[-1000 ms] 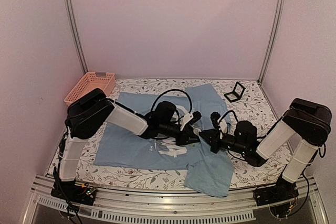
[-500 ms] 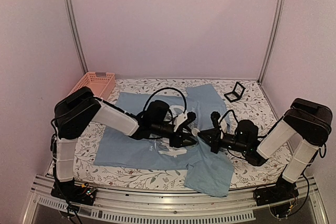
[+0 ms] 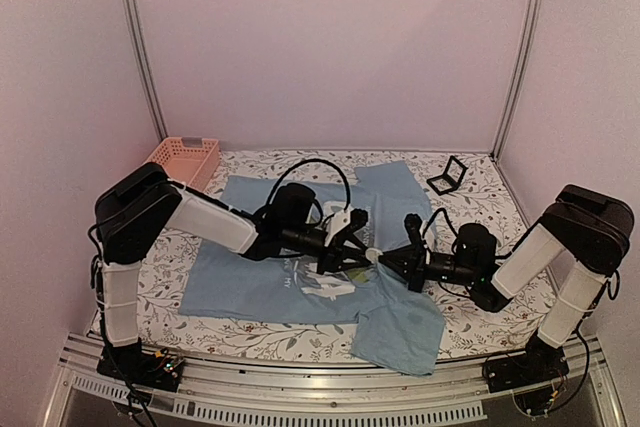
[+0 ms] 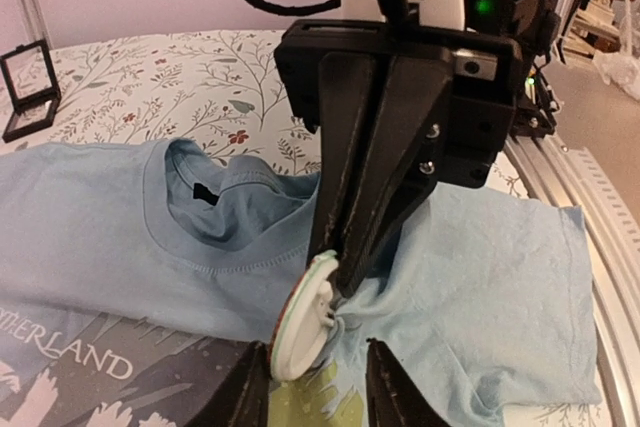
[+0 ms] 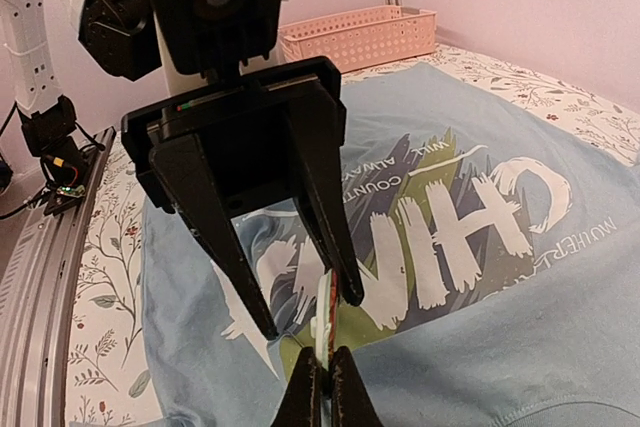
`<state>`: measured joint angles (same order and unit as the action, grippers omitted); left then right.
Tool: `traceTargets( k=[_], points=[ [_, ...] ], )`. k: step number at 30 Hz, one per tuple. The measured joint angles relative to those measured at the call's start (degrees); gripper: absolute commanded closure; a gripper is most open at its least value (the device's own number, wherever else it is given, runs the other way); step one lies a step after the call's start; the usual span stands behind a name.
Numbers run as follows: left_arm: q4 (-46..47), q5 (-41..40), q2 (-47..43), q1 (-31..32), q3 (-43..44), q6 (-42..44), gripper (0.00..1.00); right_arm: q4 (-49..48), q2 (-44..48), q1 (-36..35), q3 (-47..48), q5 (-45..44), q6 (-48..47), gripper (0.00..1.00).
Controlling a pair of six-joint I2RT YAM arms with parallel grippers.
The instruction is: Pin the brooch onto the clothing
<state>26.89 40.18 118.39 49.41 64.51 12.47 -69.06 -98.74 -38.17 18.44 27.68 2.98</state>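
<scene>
The clothing (image 3: 250, 272) lies flat on the table, a light blue T-shirt with white "CHINA" lettering (image 5: 470, 217). The two grippers meet tip to tip over its chest. My right gripper (image 5: 327, 387) is shut on the brooch (image 5: 326, 319), a small disc held on edge with an orange front and a white back (image 4: 303, 319). A fold of shirt cloth is drawn up against the pin on that back. My left gripper (image 4: 318, 392) is open and straddles the brooch, with one finger (image 5: 335, 247) against the orange face. From the top view the brooch (image 3: 370, 255) is a pale speck.
A small black hinged case (image 3: 447, 175) stands open at the back right of the floral table cover (image 3: 480, 197). A pink basket (image 3: 180, 161) sits at the back left. The shirt's near right sleeve (image 3: 405, 332) hangs towards the front rail.
My left gripper has come up and forward to meet the right gripper's tip, and its jaws now stand wider around the brooch. The right gripper has stayed shut on the brooch.
</scene>
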Motion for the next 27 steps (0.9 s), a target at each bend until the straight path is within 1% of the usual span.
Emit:
traceTargets(
  k=[5,9,10,13,14,18,20,22,27],
  points=[
    [-0.74,0.98,0.15,-0.66,0.48,0.59,0.81,0.0,0.0,0.13,0.04,1.86,-0.44,1.0],
    [-1.14,1.44,0.57,-0.68,1.2,0.39,0.97,0.0,-0.02,0.39,0.07,2.67,-0.5,1.0],
    [-1.18,1.44,0.68,-0.7,1.36,0.44,1.0,0.02,-0.02,0.42,0.07,2.89,-0.52,1.0],
    [-1.49,2.34,0.85,-0.83,1.6,-0.07,1.0,0.2,-0.02,0.66,0.07,3.08,-1.05,1.0],
    [-1.55,2.47,0.87,-0.83,1.64,-0.13,1.0,0.2,-0.02,0.72,0.07,3.17,-1.11,0.97],
    [-1.64,2.69,0.87,-0.83,1.66,-0.5,1.0,0.33,-0.02,0.74,0.07,2.8,-1.33,0.69],
    [-1.79,2.69,0.87,-0.83,1.66,-0.61,1.0,0.28,-0.02,0.74,0.07,2.6,-2.25,0.62],
    [-1.9,2.73,0.87,-0.83,1.66,-0.7,1.0,0.13,-0.13,0.76,0.09,2.99,-3.1,0.59],
    [-1.92,2.91,0.87,-0.83,1.66,-0.72,1.0,-0.55,-3.15,0.74,1.53,4.72,-4.52,0.61]
  ],
)
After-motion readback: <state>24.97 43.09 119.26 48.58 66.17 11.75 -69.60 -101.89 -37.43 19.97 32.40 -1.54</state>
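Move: The brooch, held in the right hand's shut fingers, stands about 2 cm to the left hand's right, level with it in reach and height, between its open fingertips; from the right hand it is about 2 cm left and 1 cm ahead. Some 6 cm below the left hand lies the shirt, its print's middle about 5 cm ahead and 4 cm left, its collar roughly 9 cm ahead and 15 cm right. Staying in place over the shirt, the left hand shuts its fingers from about a third open and pinches the brooch, one finger already close beside it. Only then does the right hand, after easing back about half a centimetre, let go, spreading its fingers to some 40 percent around the brooch and starting to sink about 1 cm, tipping slightly. ##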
